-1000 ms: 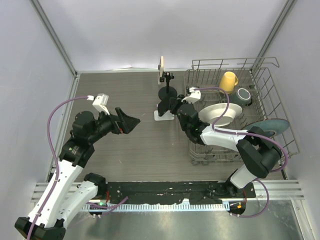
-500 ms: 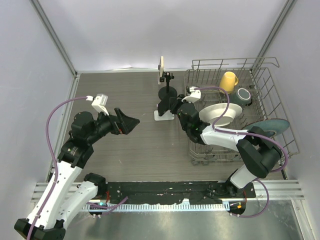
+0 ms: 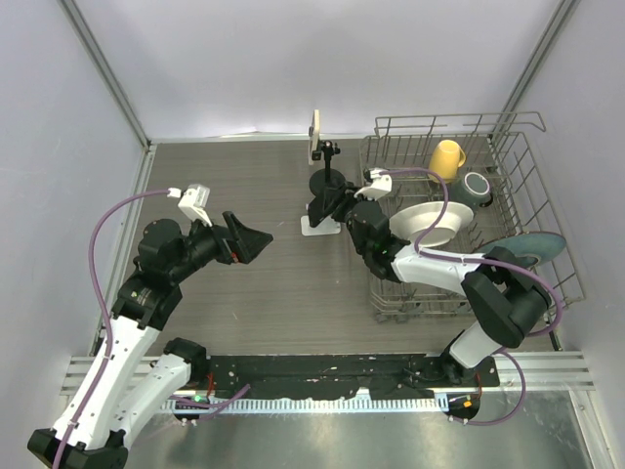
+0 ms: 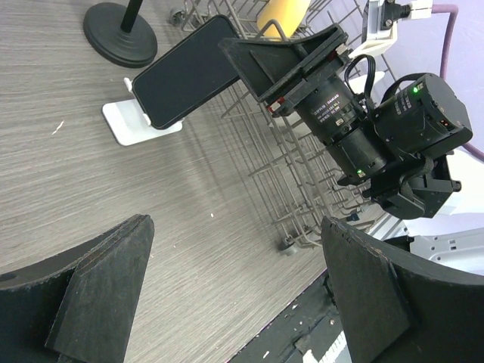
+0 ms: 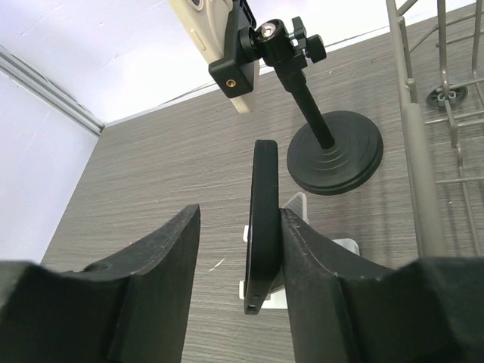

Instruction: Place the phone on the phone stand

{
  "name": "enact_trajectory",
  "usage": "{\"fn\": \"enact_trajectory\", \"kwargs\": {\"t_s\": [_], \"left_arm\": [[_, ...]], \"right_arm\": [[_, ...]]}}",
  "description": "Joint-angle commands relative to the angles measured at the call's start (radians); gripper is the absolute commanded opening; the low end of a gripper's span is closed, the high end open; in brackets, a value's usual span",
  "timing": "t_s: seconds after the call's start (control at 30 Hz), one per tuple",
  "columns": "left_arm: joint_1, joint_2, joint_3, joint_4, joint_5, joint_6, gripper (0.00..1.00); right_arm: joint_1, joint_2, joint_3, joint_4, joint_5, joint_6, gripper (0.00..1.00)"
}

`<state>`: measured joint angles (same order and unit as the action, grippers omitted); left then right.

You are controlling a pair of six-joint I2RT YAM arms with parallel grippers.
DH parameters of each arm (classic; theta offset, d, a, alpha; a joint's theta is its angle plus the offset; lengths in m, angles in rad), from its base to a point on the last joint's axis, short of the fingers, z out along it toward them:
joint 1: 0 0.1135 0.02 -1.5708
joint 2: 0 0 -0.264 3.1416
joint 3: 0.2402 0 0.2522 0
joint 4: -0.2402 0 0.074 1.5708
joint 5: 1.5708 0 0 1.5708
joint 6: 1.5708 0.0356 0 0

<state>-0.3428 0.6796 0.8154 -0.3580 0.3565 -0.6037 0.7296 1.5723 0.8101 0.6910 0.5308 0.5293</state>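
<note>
The black phone (image 4: 185, 72) leans tilted on the small white stand (image 4: 132, 125), left of the rack; it also shows in the top view (image 3: 319, 208) and edge-on in the right wrist view (image 5: 265, 219). My right gripper (image 5: 238, 227) is open around the phone's upper end. Its right finger (image 5: 318, 257) touches the phone's back and its left finger (image 5: 162, 249) stands well apart from the screen side. The stand's base (image 5: 344, 246) shows behind. My left gripper (image 3: 256, 237) is open and empty above the table's left middle, fingers (image 4: 113, 265) wide apart.
A black round-base holder (image 3: 327, 182) clamping a cream device (image 3: 315, 137) stands just behind the stand. A wire dish rack (image 3: 527, 147) on the right holds a yellow mug (image 3: 447, 156), a white plate (image 3: 430, 223), a grey bowl (image 3: 477, 186) and a teal plate (image 3: 527, 249).
</note>
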Motion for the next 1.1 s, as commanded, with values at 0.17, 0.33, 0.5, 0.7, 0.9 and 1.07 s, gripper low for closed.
{"fn": "enact_trajectory", "kwargs": {"t_s": [0.17,0.33,0.5,0.7,0.9,1.07], "left_arm": [[0.004,0.000,0.037,0.021,0.025,-0.019,0.96],[0.004,0.009,0.047,0.022,0.029,-0.019,0.96],[0.002,0.017,0.054,0.024,0.036,-0.022,0.96],[0.002,0.011,0.056,0.024,0.035,-0.022,0.97],[0.002,0.014,0.060,0.024,0.038,-0.022,0.96],[0.004,0.011,0.057,0.022,0.038,-0.024,0.96]], "right_arm": [[-0.027,-0.054,0.038,-0.094,0.101,-0.025,0.63],[-0.027,-0.058,0.101,-0.197,0.097,-0.054,0.68],[-0.029,-0.044,0.167,-0.278,0.089,-0.081,0.70],[-0.027,-0.026,0.230,-0.361,0.089,-0.109,0.70],[-0.027,-0.009,0.291,-0.439,0.087,-0.144,0.70],[-0.027,-0.020,0.313,-0.473,0.086,-0.176,0.70]]}}
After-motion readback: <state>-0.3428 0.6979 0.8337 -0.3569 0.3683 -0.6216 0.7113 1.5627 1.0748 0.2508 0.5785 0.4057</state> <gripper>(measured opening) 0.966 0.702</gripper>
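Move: The black phone stands on the white phone stand with its upper end between the right hand's part-open fingers; its middle lies about 3 cm left of that hand and 6 below, neither ahead nor back. The stand is some 5 cm lower under it. The black holder is about 10 cm ahead and 1 left, its middle 8 lower; the dish rack's left rail runs level with the hand, 9 cm right. From the left hand the phone is roughly 18 cm ahead, 15 right and 15 below. The phone's upper end comes free of the grip as the right hand's already loosening fingers spread on from about half to roughly 70% open. The hand hovers for the first half second, then rises about 2.5 cm, easing forward and a little right, away from the phone, while rolling some 15 degrees so its left side dips. ##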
